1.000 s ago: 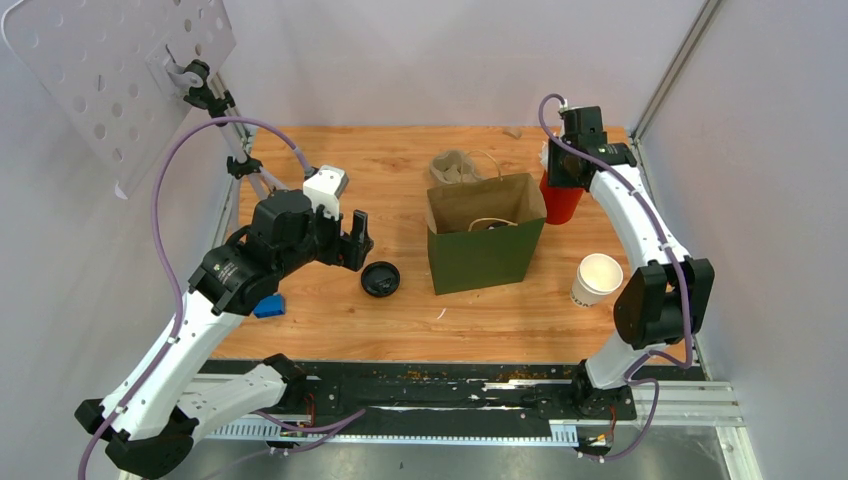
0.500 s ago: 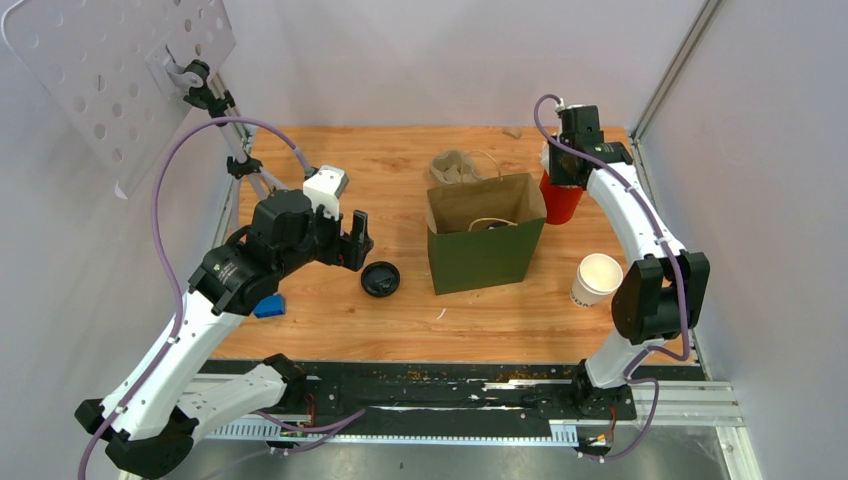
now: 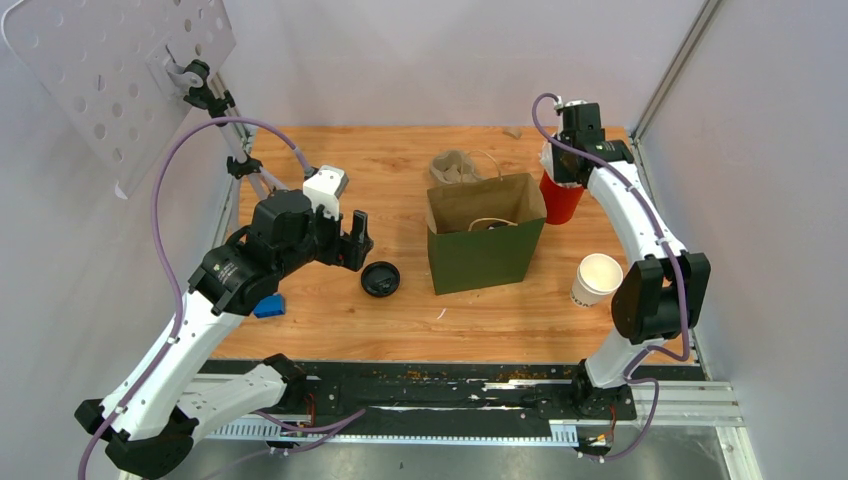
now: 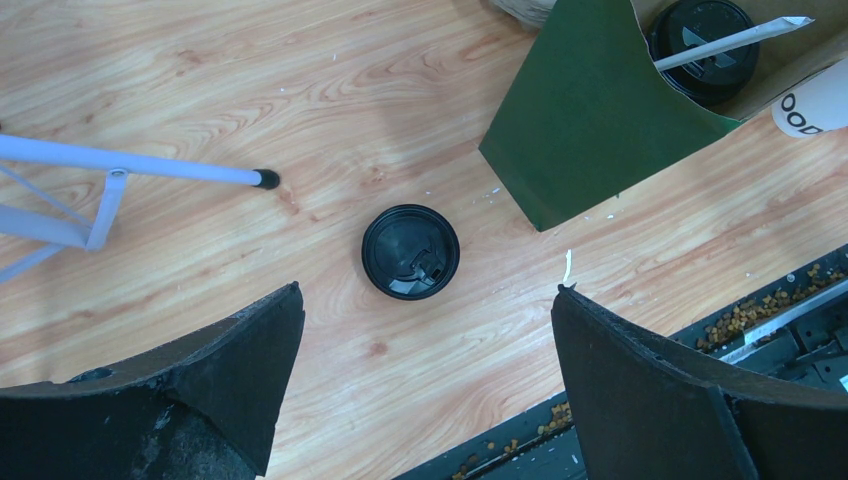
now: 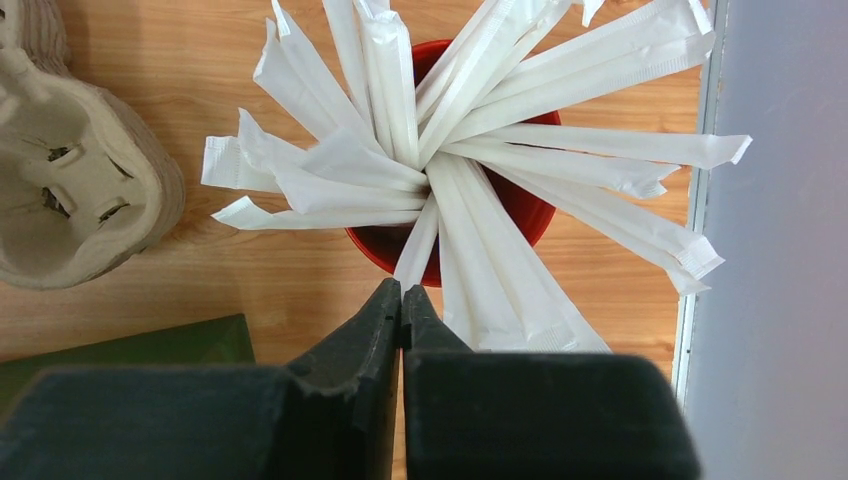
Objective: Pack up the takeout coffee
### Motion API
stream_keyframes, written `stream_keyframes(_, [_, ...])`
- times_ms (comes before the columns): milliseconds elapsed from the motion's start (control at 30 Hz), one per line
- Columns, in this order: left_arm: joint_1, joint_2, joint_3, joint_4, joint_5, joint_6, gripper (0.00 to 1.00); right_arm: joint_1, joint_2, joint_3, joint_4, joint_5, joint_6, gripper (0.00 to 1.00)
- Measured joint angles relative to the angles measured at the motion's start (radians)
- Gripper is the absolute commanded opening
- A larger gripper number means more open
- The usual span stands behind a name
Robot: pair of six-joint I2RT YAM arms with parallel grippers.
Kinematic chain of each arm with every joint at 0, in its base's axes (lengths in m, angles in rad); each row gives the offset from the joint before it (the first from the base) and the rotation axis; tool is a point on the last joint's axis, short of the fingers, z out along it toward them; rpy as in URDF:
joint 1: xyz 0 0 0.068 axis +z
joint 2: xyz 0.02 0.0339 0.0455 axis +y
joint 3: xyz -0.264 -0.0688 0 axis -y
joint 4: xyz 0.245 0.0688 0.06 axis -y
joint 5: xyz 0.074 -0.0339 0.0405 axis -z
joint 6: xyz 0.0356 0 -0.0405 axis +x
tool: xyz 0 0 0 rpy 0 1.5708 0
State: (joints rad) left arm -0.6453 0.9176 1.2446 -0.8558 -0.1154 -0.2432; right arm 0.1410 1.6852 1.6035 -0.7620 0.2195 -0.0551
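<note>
One takeout coffee (image 4: 700, 35), black lid on and a white stirrer across it, stands inside the open green paper bag (image 3: 485, 240). A second white cup (image 3: 597, 278) stands lidless at the right; in the left wrist view its printed side (image 4: 815, 100) shows. A loose black lid (image 4: 410, 251) lies on the wood left of the bag. My left gripper (image 4: 428, 290) hangs open just short of that lid, holding nothing. My right gripper (image 5: 401, 288) is above the red cup (image 5: 455, 215), shut with its tips pinching the end of a white stirrer (image 5: 418, 250).
A grey pulp cup carrier (image 3: 455, 165) lies behind the bag. The red cup (image 3: 560, 200) of stirrers stands close to the right wall rail. A small blue object (image 3: 268, 306) sits by the left arm. A white stand's leg (image 4: 130, 165) reaches onto the table at the left.
My right gripper has closed its jaws on a stirrer and its wrist has shifted slightly back over the red cup. The left arm has not moved.
</note>
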Motion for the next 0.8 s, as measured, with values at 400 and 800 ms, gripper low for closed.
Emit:
stream_keyframes(400, [0.0,0.0,0.0,0.0,0.001,0.0,1.0,0.0,-0.015,0.089,-0.11,-0.005,0.005,0.01])
stream_keyframes(800, [0.0,0.0,0.0,0.0,0.001,0.0,1.0,0.0,-0.168,0.255,-0.298,-0.013,0.042,0.01])
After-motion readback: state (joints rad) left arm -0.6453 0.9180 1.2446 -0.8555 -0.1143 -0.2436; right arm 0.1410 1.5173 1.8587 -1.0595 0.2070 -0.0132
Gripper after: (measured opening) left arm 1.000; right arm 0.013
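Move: The right gripper already has the end of a paper-wrapped straw between its nearly shut fingers. The red straw cup stands about 4 cm ahead, 1 cm to its right and 13 cm below. The bag lies some 18 cm left, 7 cm back and 9 cm lower, and the pulp cup carrier roughly 21 cm left, 10 cm ahead. The white paper cups are about 16 cm back, 4 cm right. From the left gripper, the bag is some 27 cm right, 10 cm ahead and 19 cm down. Keep the right fingers pinched shut on the wrapped straw and draw it up out of the bunch in the red cup: start slowly, then speed up to about 12 cm of lift, easing back towards the base some 5 cm as you climb. Let the fingertips tip up slightly, under 10 degrees, late in the pull. ##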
